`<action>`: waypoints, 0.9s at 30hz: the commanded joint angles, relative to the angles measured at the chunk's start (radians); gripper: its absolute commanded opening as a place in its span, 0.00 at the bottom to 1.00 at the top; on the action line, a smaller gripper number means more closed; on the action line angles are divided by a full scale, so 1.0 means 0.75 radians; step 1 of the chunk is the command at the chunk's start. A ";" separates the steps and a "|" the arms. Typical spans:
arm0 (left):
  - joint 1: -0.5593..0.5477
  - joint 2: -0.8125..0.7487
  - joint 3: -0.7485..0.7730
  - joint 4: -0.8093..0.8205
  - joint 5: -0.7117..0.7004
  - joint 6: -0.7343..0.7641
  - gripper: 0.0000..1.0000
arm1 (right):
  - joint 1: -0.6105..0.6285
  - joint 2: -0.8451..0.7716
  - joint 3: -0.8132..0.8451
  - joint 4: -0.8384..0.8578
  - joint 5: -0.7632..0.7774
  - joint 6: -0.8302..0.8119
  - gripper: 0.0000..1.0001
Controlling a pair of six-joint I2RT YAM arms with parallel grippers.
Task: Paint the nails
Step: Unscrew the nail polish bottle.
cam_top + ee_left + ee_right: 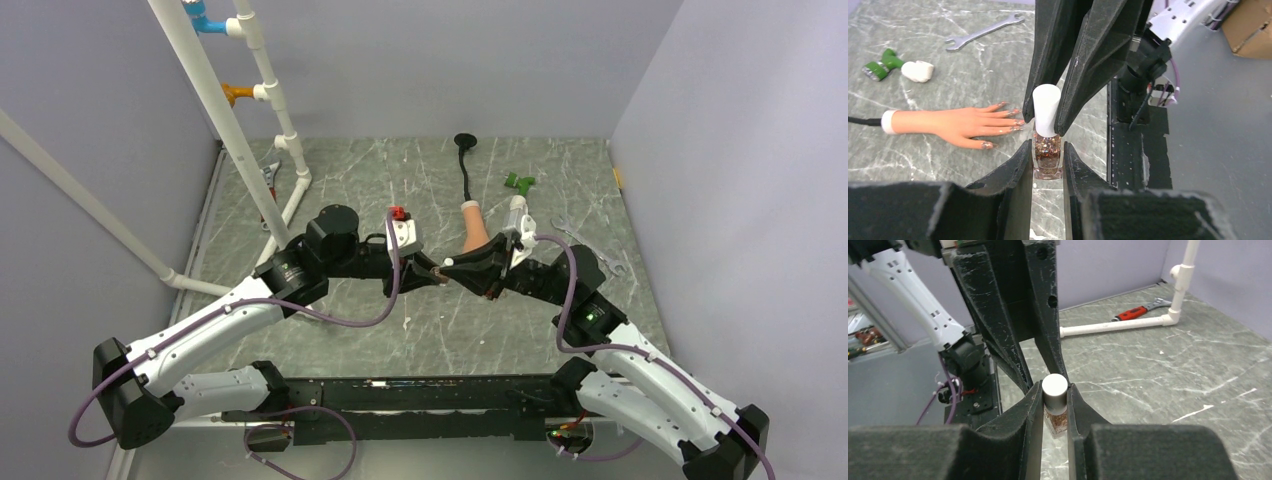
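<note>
A small glitter polish bottle with a white cap hangs above the table's middle. My left gripper is shut on the bottle's glass body. From the opposite side my right gripper is shut on the white cap. The two grippers meet tip to tip in the top view, left gripper and right gripper. The peach mannequin hand lies flat on the table just beyond, its glittery nails pointing toward the bottle. In the top view the hand is partly hidden by the right arm.
A green-and-white object and a silver wrench lie to the right of the hand. A red-handled wrench rests by the white pipe frame. A black cable with a round foot runs back from the hand's wrist.
</note>
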 commanded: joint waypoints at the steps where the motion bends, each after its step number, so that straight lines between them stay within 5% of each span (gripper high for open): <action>1: 0.001 0.010 0.066 0.033 0.148 0.054 0.00 | 0.015 -0.033 -0.001 0.062 -0.187 -0.054 0.00; 3: 0.002 0.011 0.069 0.023 0.151 0.062 0.00 | 0.014 -0.036 0.000 0.051 -0.196 -0.054 0.09; 6: 0.001 0.000 0.074 0.013 0.127 0.070 0.00 | 0.017 -0.026 0.027 -0.005 -0.168 -0.046 0.58; 11: 0.012 -0.019 0.067 0.012 0.042 0.075 0.00 | 0.016 -0.043 0.064 -0.103 -0.058 -0.032 0.99; 27: 0.071 0.043 0.036 -0.006 -0.194 0.137 0.00 | 0.016 -0.240 0.065 -0.375 0.280 0.148 1.00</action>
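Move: The right hand already pinches the white cap, right at its finger point. The nail polish bottle's body hangs about 3 cm below that point, clamped in the left fingers, with the cap some 3 cm above the left hand's point. From the right hand, the rubber hand lies about 17 cm ahead, 9 cm to the right and 22 cm below. The red fitting lies roughly 25 cm ahead, 9 cm to the left and 23 cm below. The right hand, still pinching the cap, eases back 1 to 2 cm with a slight counter-clockwise turn, then opens its fingers wide to let go and draws off about 2.5 cm to the right, sinking a little and turning back clockwise by some 10 degrees. The left hand keeps its grip on the bottle, first going back about 1 cm, then carrying the bottle some 5 cm forward and a little left, away from the open right fingers, while its wrist swings counter-clockwise. ##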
